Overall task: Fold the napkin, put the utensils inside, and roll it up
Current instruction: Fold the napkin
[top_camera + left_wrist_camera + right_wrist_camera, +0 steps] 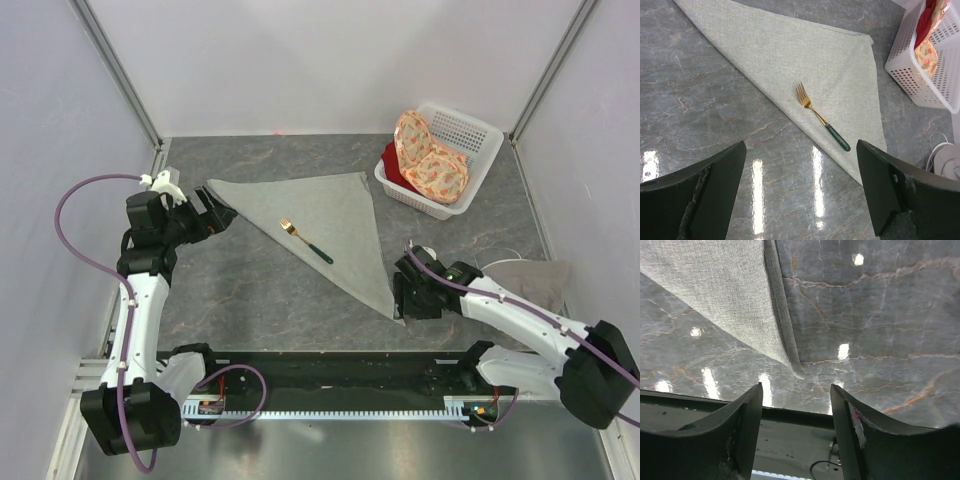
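The sage-grey napkin (325, 225) lies flat on the table, folded into a triangle. A fork (305, 241) with a gold head and dark green handle lies on it near the folded edge; it also shows in the left wrist view (822, 123) on the napkin (805, 60). My left gripper (222, 217) is open and empty at the napkin's left corner. My right gripper (400, 300) is open and empty just above the napkin's near corner (785, 352), apart from it.
A white basket (470, 135) at the back right holds orange floral cloths (430, 160) and a red one. A paler beige-grey cloth (530, 275) lies at the right, under the right arm. The black rail (330, 375) runs along the near edge.
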You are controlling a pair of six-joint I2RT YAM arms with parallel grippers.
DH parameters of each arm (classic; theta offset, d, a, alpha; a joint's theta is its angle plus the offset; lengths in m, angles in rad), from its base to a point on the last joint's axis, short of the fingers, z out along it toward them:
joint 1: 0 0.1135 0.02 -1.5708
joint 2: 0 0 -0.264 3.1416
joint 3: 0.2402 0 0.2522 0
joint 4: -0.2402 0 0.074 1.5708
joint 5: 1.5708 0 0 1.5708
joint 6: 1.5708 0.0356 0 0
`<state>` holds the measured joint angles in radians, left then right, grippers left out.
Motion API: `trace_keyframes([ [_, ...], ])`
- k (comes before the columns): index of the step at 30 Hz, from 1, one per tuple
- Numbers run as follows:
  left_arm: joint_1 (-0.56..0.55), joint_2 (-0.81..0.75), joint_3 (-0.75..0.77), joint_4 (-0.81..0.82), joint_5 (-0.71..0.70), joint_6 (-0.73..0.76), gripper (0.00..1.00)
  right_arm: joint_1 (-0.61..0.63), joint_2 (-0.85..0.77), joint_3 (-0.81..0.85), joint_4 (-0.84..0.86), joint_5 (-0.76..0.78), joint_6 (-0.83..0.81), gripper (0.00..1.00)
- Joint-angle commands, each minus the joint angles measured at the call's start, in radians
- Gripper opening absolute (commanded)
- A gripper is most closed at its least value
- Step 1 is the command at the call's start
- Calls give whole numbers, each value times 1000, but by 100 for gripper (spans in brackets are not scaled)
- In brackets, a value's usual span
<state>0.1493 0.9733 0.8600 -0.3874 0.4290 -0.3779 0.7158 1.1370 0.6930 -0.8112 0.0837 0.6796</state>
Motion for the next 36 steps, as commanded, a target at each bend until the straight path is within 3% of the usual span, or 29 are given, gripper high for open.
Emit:
trace_keyframes([
  [1, 3, -10, -6, 35, 16, -26, 98, -13, -77, -117, 120, -31, 167, 60],
  [7, 1, -10, -7, 35, 20, -29, 98, -78, -144, -251, 267, -75, 282, 50],
  [17, 1, -10, -9, 38, 24, -29, 98, -116, -198, -282, 254, -81, 316, 49],
  [21, -1, -8, -9, 38, 25, -30, 98, -115, -259, -283, 224, -117, 339, 43],
  [23, 1, -8, -7, 38, 30, -30, 98, -115, -305, -280, 213, -140, 350, 43],
  [28, -1, -7, -7, 38, 33, -33, 98, -115, -372, -234, 210, -110, 351, 55],
  [36, -5, -7, -9, 39, 36, -33, 98, -122, -152, -92, 320, -52, 197, 32],
])
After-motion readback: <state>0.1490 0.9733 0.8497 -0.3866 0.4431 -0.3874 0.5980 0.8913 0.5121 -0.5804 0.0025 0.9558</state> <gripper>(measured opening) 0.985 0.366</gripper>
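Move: Right beneath the right hand, some 4 cm below its open fingers, lies the napkin's near-right corner. From that hand the fork on the napkin is about 17 cm ahead and 20 cm left, and the grey cloth pile about 5 cm ahead and 24 cm to the right, both at table level. From the idle left hand the corner lies roughly 17 cm back, 37 cm right and 21 cm down. Sinking about 3 cm over the napkin's corner, the right hand lingers low there while it turns some 20 degrees clockwise and rolls its left side up by as much. Then it climbs about 4 cm and eases 2 cm forward and a little left, in over the napkin. The empty fingers narrow from well open to just over a third open. ##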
